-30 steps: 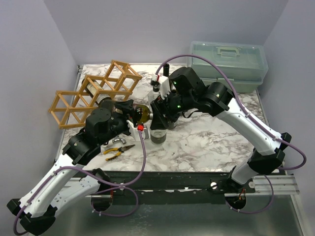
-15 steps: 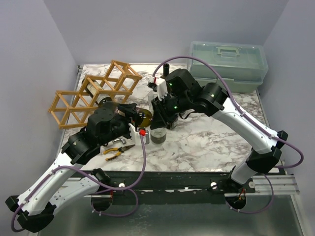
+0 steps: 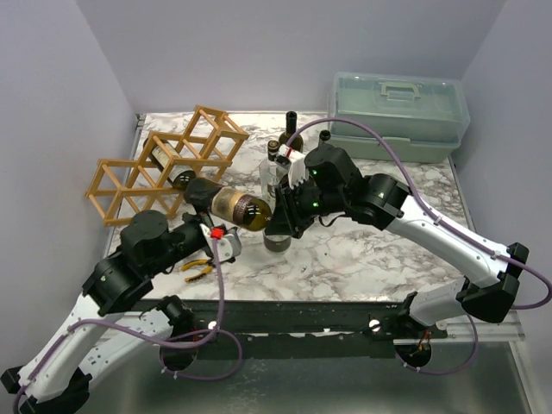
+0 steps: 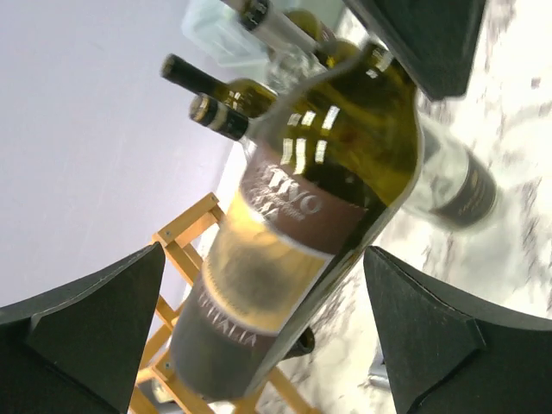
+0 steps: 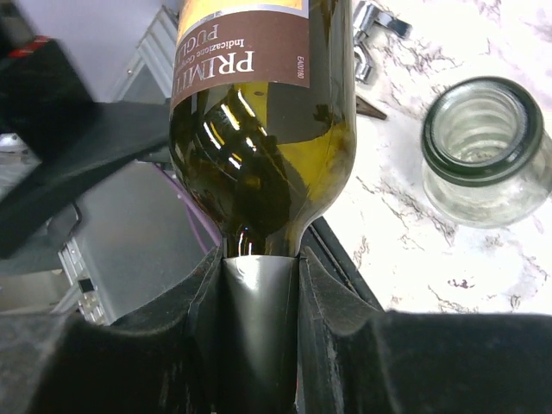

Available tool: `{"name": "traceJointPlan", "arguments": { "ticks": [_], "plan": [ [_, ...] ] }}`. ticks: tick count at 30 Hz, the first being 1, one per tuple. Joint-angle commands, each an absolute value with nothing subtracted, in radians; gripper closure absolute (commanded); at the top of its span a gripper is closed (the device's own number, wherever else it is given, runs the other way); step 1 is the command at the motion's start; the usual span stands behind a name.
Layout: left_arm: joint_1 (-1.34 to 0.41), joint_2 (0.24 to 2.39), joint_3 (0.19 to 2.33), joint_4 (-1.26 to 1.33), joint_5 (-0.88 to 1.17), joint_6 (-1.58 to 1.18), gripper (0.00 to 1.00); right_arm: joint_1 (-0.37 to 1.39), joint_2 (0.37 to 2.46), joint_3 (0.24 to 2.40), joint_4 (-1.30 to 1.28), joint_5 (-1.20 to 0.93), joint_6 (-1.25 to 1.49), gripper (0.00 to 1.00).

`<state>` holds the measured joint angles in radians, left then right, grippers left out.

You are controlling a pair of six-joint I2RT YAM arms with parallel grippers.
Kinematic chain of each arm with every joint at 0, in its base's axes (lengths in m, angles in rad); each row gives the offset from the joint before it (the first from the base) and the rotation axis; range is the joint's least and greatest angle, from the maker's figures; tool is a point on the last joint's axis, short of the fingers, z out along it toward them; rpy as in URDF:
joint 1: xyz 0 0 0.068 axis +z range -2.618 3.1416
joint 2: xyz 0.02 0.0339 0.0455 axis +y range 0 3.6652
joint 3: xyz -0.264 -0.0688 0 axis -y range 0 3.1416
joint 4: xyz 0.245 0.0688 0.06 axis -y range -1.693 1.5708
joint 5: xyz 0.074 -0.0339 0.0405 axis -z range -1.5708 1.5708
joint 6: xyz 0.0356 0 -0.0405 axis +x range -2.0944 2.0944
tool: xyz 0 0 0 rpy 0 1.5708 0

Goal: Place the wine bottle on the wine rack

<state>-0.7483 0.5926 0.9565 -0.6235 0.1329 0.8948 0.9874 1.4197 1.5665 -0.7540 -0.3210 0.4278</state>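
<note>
The wine bottle (image 3: 231, 205) is dark green with a brown and yellow label. It hangs level above the table, its base toward the wine rack (image 3: 164, 164) and close to the rack's near side. My right gripper (image 3: 274, 217) is shut on the bottle's foil-covered neck (image 5: 257, 328); in the right wrist view that gripper (image 5: 257, 259) clamps it on both sides. My left gripper (image 3: 224, 235) is open, just near of the bottle and apart from it. In the left wrist view the bottle (image 4: 302, 216) lies beyond the left gripper (image 4: 263, 254), with the wooden rack (image 4: 177, 246) behind.
Three other bottles (image 3: 291, 122) and a drinking glass (image 3: 271, 177) stand at mid-table behind the right arm. An open glass jar (image 3: 278, 241) sits under the right gripper. Yellow-handled pliers (image 3: 200, 269) lie near the front edge. A translucent toolbox (image 3: 401, 108) sits at the back right.
My right gripper has shut on the bottle's neck. My left gripper has opened, let go of the bottle and drawn back toward the near edge.
</note>
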Motion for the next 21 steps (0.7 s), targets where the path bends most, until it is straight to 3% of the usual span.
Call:
{"name": "traceJointPlan", "arguments": {
  "ticks": [1, 6, 18, 21],
  "plan": [
    [-0.749, 0.52, 1.023, -0.547, 0.142, 0.631, 0.01, 0.992, 1.371, 1.531, -0.612, -0.28, 0.475, 1.0],
    [-0.749, 0.574, 1.143, -0.562, 0.016, 0.367, 0.01, 0.992, 1.347, 1.479, -0.564, -0.254, 0.505, 0.99],
    [-0.733, 1.026, 1.496, -0.723, -0.707, -0.056, 0.01, 1.061, 1.332, 1.446, -0.576, -0.143, 0.523, 0.99],
    [-0.63, 1.082, 1.523, -0.723, -0.735, -0.112, 0.1, 1.068, 1.317, 1.446, -0.604, -0.117, 0.515, 0.99]
  ]
}}
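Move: The wine bottle in the right fingers lies across the open left hand, its middle only about 4 cm ahead, 3 cm to the right and slightly lower. From the left hand the wine rack stands some 27 cm ahead, 20 cm left and 22 cm lower. For the right hand, gripping the neck, the rack is about 31 cm ahead, 34 cm left and 22 cm below; the glass carafe stands roughly 9 cm ahead, 4 cm left and 18 cm below it. The left hand, fingers wide open, first backs off a couple of centimetres while rising some 11 cm clear of the bottle, then swings forward over it towards the rack and dips a little, its fingers turning counter-clockwise from forward-right to nearly straight forward as it rolls left side down. The right hand keeps the bottle's neck pinched and sinks about 4 cm with it, turning only slightly clockwise. ##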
